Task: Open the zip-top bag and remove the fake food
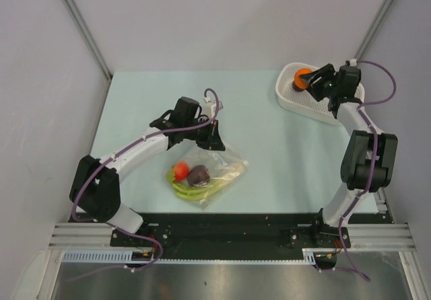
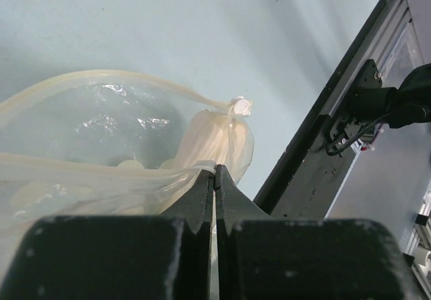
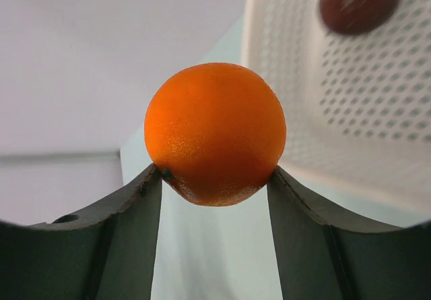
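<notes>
The zip-top bag [image 1: 219, 164] lies crinkled in the middle of the table, its mouth gaping in the left wrist view [image 2: 101, 128]. My left gripper [image 1: 214, 137] [image 2: 215, 168] is shut on the bag's upper edge. Inside lie fake food pieces: a red tomato [image 1: 180, 170], a dark purple lump [image 1: 199, 174], green stalks [image 1: 195, 191] and a pale beige piece [image 1: 232, 172] [image 2: 209, 138]. My right gripper [image 1: 304, 81] [image 3: 215, 170] is shut on the orange ball [image 1: 302, 76] [image 3: 215, 133], held just above the white basket.
The white perforated basket [image 1: 303, 104] [image 3: 350, 98] stands at the back right, with a dark reddish-brown lump [image 3: 357, 3] inside it. The black and metal base rail [image 1: 222, 229] [image 2: 323, 158] runs along the near table edge. Grey walls close in both sides.
</notes>
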Robot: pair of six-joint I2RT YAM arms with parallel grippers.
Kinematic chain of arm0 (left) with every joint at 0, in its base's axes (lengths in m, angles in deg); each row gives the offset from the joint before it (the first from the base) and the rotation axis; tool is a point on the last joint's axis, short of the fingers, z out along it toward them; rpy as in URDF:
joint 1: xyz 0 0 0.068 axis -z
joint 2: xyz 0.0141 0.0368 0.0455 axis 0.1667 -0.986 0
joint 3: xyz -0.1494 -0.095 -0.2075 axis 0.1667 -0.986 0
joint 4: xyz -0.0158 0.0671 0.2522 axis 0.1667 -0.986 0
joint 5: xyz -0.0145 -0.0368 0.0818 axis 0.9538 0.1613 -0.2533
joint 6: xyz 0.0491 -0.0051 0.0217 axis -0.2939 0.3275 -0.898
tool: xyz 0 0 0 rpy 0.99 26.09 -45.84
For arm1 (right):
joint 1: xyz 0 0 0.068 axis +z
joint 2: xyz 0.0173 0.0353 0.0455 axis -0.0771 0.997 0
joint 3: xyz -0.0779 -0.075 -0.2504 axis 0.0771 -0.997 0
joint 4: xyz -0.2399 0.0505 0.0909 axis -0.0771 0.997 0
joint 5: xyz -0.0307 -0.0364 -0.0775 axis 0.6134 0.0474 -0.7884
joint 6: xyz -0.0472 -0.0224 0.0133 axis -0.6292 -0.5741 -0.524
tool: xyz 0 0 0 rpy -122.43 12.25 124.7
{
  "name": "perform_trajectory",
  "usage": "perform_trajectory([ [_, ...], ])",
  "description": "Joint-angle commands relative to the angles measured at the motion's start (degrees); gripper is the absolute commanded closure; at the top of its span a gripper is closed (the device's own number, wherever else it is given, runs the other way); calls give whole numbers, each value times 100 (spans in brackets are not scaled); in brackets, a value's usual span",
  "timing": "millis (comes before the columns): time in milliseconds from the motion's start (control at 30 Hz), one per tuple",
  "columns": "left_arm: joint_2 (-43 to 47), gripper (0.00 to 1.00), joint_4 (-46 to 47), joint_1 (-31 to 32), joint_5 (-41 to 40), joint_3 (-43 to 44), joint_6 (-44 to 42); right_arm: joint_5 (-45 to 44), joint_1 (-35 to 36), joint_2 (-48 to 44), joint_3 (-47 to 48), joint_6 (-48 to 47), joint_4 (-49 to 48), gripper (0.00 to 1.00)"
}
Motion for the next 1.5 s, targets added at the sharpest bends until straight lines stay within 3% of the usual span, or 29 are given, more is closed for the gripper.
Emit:
perform_trajectory([
  [0,-143,100,-194,-79,-14,449,-535,-315,-403,692,748,49,89,98],
  [500,-951,100,-388,-132,-172,1161,-536,-543,-773,2960,3228,-531,1442,88],
  [700,-1058,100,-414,-140,-216,1241,-404,-535,-923,3374,3579,-637,1592,66],
  [867,-1014,100,-449,-132,-303,1197,-308,-456,-932,3620,3887,-803,1864,39],
  [1033,-812,100,-406,-140,-330,1048,-211,-359,-932,3647,4115,-848,2083,20],
  [1267,-381,100,-300,-132,-268,714,-79,-429,-888,3437,4529,-1059,2935,11],
  [1467,23,100,-230,-140,-277,389,-44,-763,-634,2286,3750,-919,3368,10],
])
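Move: The right hand holds the orange high over the left part of the white basket. The basket's middle lies about 7 cm ahead, 13 cm to the right and 15 cm below, and the dark red fruit already in it is some 11 cm ahead, 3 cm right and equally far below. From the left hand, still gripping the bag's rim, the basket's middle is roughly 30 cm ahead, 49 cm right and 11 cm lower. Down, right and forward together, the right hand lowers the orange some 14 cm into the basket, to the right of the dark red fruit. Its fingers tip further down, then open and let go, and the hand starts rising and easing back. Keeping its grip on the bag's rim, the left hand dips forward about 4 cm and comes partway back. ##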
